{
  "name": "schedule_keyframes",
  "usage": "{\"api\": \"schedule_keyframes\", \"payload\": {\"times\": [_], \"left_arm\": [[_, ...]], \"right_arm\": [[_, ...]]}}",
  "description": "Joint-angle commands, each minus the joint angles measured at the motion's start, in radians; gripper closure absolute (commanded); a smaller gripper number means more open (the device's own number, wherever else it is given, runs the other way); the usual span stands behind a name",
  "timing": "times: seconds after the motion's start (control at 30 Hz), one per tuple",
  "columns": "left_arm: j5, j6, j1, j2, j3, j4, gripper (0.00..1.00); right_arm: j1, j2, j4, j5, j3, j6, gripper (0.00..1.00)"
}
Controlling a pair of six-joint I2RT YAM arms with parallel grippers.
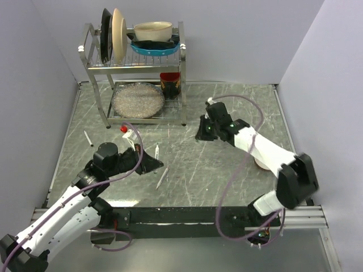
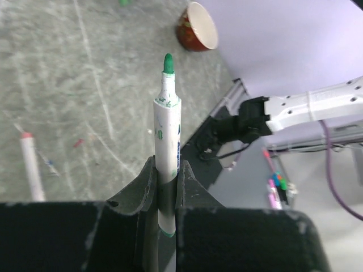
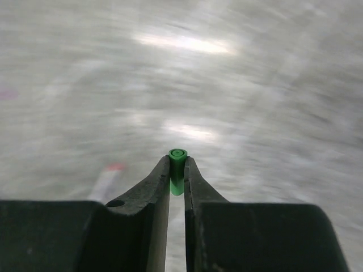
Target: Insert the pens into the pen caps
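Observation:
My left gripper (image 1: 154,164) (image 2: 167,170) is shut on a whitish pen (image 2: 168,130) with a bare green tip, which points away from the fingers; the pen also shows in the top view (image 1: 156,151). My right gripper (image 1: 202,134) (image 3: 177,168) is shut on a green cap (image 3: 177,156), held above the table at centre right, apart from the pen. A second pen (image 1: 162,177) with a red end lies on the table beside the left gripper and shows in the left wrist view (image 2: 31,170). A third pen (image 1: 88,138) lies far left. A small red piece (image 1: 123,129) sits near the left arm; I cannot tell whether it is a cap. No black cap shows.
A metal dish rack (image 1: 105,107) with plates and bowls stands at the back. A red-brown cup (image 2: 195,25) sits under the right arm. The table's front edge and black rail (image 1: 187,216) run below. The right wrist view is motion-blurred.

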Motion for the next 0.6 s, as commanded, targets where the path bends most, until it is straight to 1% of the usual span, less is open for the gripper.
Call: {"api": "schedule_keyframes", "payload": {"times": [0.0, 0.03, 0.1, 0.13, 0.23, 0.33, 0.47, 0.57], "left_arm": [[0.094, -0.105, 0.003, -0.014, -0.044, 0.159, 0.99], [0.097, -0.114, 0.003, -0.014, -0.051, 0.174, 0.99], [0.106, -0.131, 0.002, -0.009, -0.06, 0.206, 0.99], [0.108, -0.138, 0.002, -0.006, -0.06, 0.222, 0.99], [0.128, -0.151, 0.002, 0.017, -0.057, 0.245, 0.99], [0.148, -0.169, 0.002, 0.037, -0.055, 0.28, 0.99], [0.155, -0.187, 0.002, 0.048, -0.055, 0.324, 0.99], [0.152, -0.183, 0.002, 0.06, -0.045, 0.318, 0.99]], "right_arm": [[0.083, -0.181, 0.194, -0.114, -0.01, 0.136, 1.0], [0.095, -0.227, 0.252, -0.124, -0.016, 0.156, 1.0], [0.123, -0.264, 0.315, -0.156, -0.047, 0.214, 1.0], [0.132, -0.293, 0.378, -0.17, -0.056, 0.237, 1.0], [0.18, -0.322, 0.475, -0.176, -0.085, 0.306, 1.0], [0.221, -0.315, 0.509, -0.162, -0.079, 0.339, 1.0], [0.275, -0.293, 0.521, -0.124, -0.056, 0.339, 1.0], [0.301, -0.285, 0.515, -0.087, -0.048, 0.336, 1.0]]}}
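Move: My right hand already pinches the green cap. The pen it is for stands in my left hand with its green tip up, its middle about 15 cm back, 15 cm left and 11 cm above my right hand. The loose pen lies on the table 14 cm back, 16 cm left and 12 cm below; the rack's near right foot is 15 cm ahead, 9 cm left and 12 cm below. From my left hand, the cap is about 15 cm ahead, 15 cm right and 9 cm lower. I sweep the cap up some 18 cm with my right hand, carrying it about 11 cm left and 8 cm back towards the upright pen's tip; the climb levels off while the inward travel goes on. The wrist swings the downward-pointing fingers up, some 40 degrees, to nearly level. My left hand keeps the pen pinched and eases a couple of centimetres right and slightly up to meet the cap. ##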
